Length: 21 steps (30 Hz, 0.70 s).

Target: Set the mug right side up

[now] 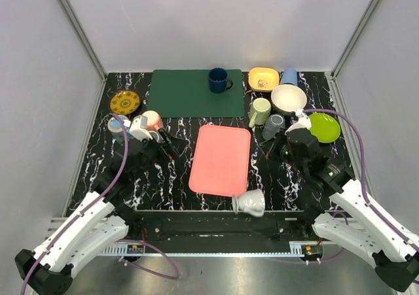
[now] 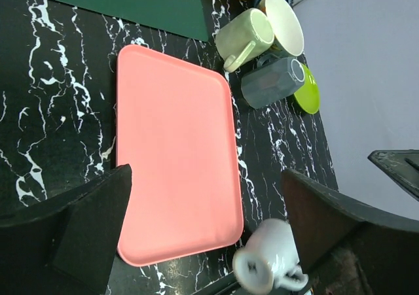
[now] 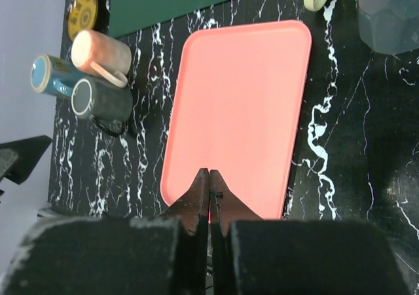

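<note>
The white mug (image 1: 249,203) lies on its side at the table's near edge, just below the pink tray's (image 1: 221,157) near right corner. In the left wrist view the mug (image 2: 268,262) looks blurred, its base facing the camera and its handle low at the right. My left gripper (image 2: 209,210) hangs open over the tray's left side, nothing between its fingers (image 2: 98,223). My right gripper (image 3: 209,175) is shut and empty, its tips pressed together above the tray; from above it (image 1: 270,150) sits right of the tray. No gripper touches the mug.
A dark blue mug (image 1: 218,80) stands on the green mat (image 1: 190,95). At the back right are a yellow bowl (image 1: 263,79), white bowl (image 1: 289,97), light green mug (image 1: 260,110), grey cup (image 1: 273,126) and green plate (image 1: 324,127). Other mugs (image 1: 152,120) and a yellow plate (image 1: 125,102) sit left.
</note>
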{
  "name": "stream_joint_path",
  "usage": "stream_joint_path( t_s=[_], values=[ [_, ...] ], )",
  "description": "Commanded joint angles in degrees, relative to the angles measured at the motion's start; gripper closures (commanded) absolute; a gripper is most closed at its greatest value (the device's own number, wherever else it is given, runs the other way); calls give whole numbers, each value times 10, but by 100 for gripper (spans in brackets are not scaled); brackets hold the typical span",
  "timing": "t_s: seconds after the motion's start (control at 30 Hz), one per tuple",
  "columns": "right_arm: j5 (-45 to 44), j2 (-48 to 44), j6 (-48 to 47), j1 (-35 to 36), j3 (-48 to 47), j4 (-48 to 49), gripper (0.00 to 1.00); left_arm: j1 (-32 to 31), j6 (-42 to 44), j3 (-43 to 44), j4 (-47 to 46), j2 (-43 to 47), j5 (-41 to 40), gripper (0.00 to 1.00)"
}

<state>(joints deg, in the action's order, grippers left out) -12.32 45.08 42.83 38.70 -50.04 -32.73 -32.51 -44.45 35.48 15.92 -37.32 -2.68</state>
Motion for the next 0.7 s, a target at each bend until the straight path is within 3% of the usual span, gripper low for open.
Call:
stream_joint_path(
  t_s=[0.0, 0.43, 0.53, 0.57, 0.67],
  values=[
    [25, 4, -25, 5, -15, 7, 100, 1, -2, -7, -44, 1, 37, 1],
    [-40, 74, -64, 5, -52, -99, 100, 1, -6, -18, -61, -27, 35, 1],
    [-62, 81, -56, 4, -52, -96, 86, 1, -9, -20, -61, -42, 38, 1],
    [-73, 91, -47, 5, -52, -97, 74, 1, -9, -21, -60, -46, 39, 1],
    [-104, 116, -40, 5, -62, -95, 62, 1, -9, -19, -56, -59, 39, 2]
  ],
)
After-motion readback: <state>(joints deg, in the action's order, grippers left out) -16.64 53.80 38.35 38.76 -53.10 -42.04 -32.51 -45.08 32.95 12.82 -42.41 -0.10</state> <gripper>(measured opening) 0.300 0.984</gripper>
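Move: The mug lies loose on its side by the tray's near right corner, roughly 11 cm back from the right hand, 6 cm to its left and 19 cm below. The pink tray's middle is some 4 cm ahead of that hand, 16 cm left and 22 cm down; the grey cup stands about 15 cm ahead, 3 cm right and 17 cm below. From the left hand the mug lies about 14 cm back, 24 cm right and 17 cm down. Lower the empty right gripper about 5 cm over the bare tabletop to the right of the tray, easing it a little to the right late on, while the wrist rolls its left side down some 15 degrees and tips the fingers down; keep it shut, then part the fingers by about a third at the end. Sink the left gripper about 3 cm, kept wide open. Touch nothing with either. ##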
